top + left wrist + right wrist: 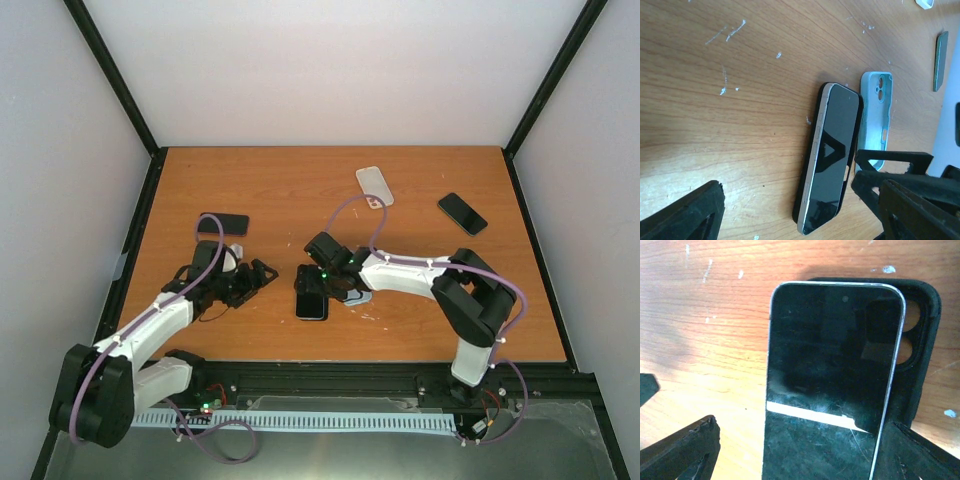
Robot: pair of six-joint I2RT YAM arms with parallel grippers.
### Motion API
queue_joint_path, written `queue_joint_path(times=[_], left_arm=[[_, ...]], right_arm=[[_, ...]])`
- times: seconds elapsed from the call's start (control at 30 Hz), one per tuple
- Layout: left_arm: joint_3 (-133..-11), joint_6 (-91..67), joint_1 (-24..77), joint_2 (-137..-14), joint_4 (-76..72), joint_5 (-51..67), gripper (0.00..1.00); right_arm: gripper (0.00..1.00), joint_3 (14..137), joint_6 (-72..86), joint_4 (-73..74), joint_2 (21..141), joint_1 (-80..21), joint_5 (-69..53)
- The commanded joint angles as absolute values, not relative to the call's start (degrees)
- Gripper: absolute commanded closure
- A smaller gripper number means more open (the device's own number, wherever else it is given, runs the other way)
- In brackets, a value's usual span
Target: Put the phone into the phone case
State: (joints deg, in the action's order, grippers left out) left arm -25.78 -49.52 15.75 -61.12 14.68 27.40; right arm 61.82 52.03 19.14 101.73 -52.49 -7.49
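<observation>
A dark-screened phone [311, 297] lies face up and skewed on a black phone case [922, 330], not seated in it. The case's camera cut-outs show past the phone's [832, 375] right edge. My right gripper [805, 440] is open, a finger on each side of the phone's near end, with table showing between the left finger and the phone. My left gripper [787, 192] is open too, low at the phone's [832, 150] left side, its fingers wide apart and nothing held. In the top view the left gripper [262, 275] and right gripper [312, 278] face each other across the phone.
A light blue case [878, 112] lies right beside the phone, partly under the right arm. Farther off are a black phone [222, 223] at the left, a white case [374, 185] at the back and another black phone [462, 213] at the right. White scuffs mark the wood.
</observation>
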Motion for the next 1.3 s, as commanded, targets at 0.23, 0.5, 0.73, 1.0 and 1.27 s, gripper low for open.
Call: queue_joint_path(times=[0.23, 0.5, 0.73, 1.0, 1.27], left_arm=[[-27.6, -46.4, 15.6, -68.8, 6.1, 33.5, 0.34], [-28.7, -46.9, 18.7, -74.9, 2.1, 35.7, 0.50], [-28.8, -47.8, 22.5, -77.8, -1.7, 35.0, 0.63], [-28.4, -48.1, 23.7, -82.0, -5.0, 36.2, 0.73], [-27.7, -48.3, 23.8, -84.0, -7.8, 37.4, 0.82]], right_arm=[[0.39, 56.2, 49.8, 18.3, 95.5, -51.5, -2.5], [0.57, 53.6, 50.2, 16.0, 96.4, -50.9, -3.1], [0.58, 48.9, 51.4, 10.3, 95.7, -50.1, -3.8], [0.57, 45.2, 51.5, 1.3, 95.1, -49.8, -7.2], [0.59, 41.9, 52.8, -7.3, 94.5, -49.8, -9.6]])
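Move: The phone lies loosely on the open black case, its middle about 11 cm to the left hand's right, roughly level with it and 6 cm lower. From the empty right hand that phone is some 3 cm below and 2 cm back, with no sideways offset. The blue case is about 11 cm to the right of the right hand, 2 cm ahead. A second phone lies about 17 cm ahead of the left hand and 11 cm to its left. The right hand, already free of the phone, lifts about a centimetre, shifts right and sinks to straddle the right edge of phone and black case, narrowing its fingers to roughly half open, then eases about a centimetre back left while its left side tilts up some 10 degrees. Meanwhile the left hand travels about 6 cm right and 4 cm down to the phone's left long edge, turning clockwise some 15 degrees and closing its fingers most of the way; whether they touch the edge can't be told. ##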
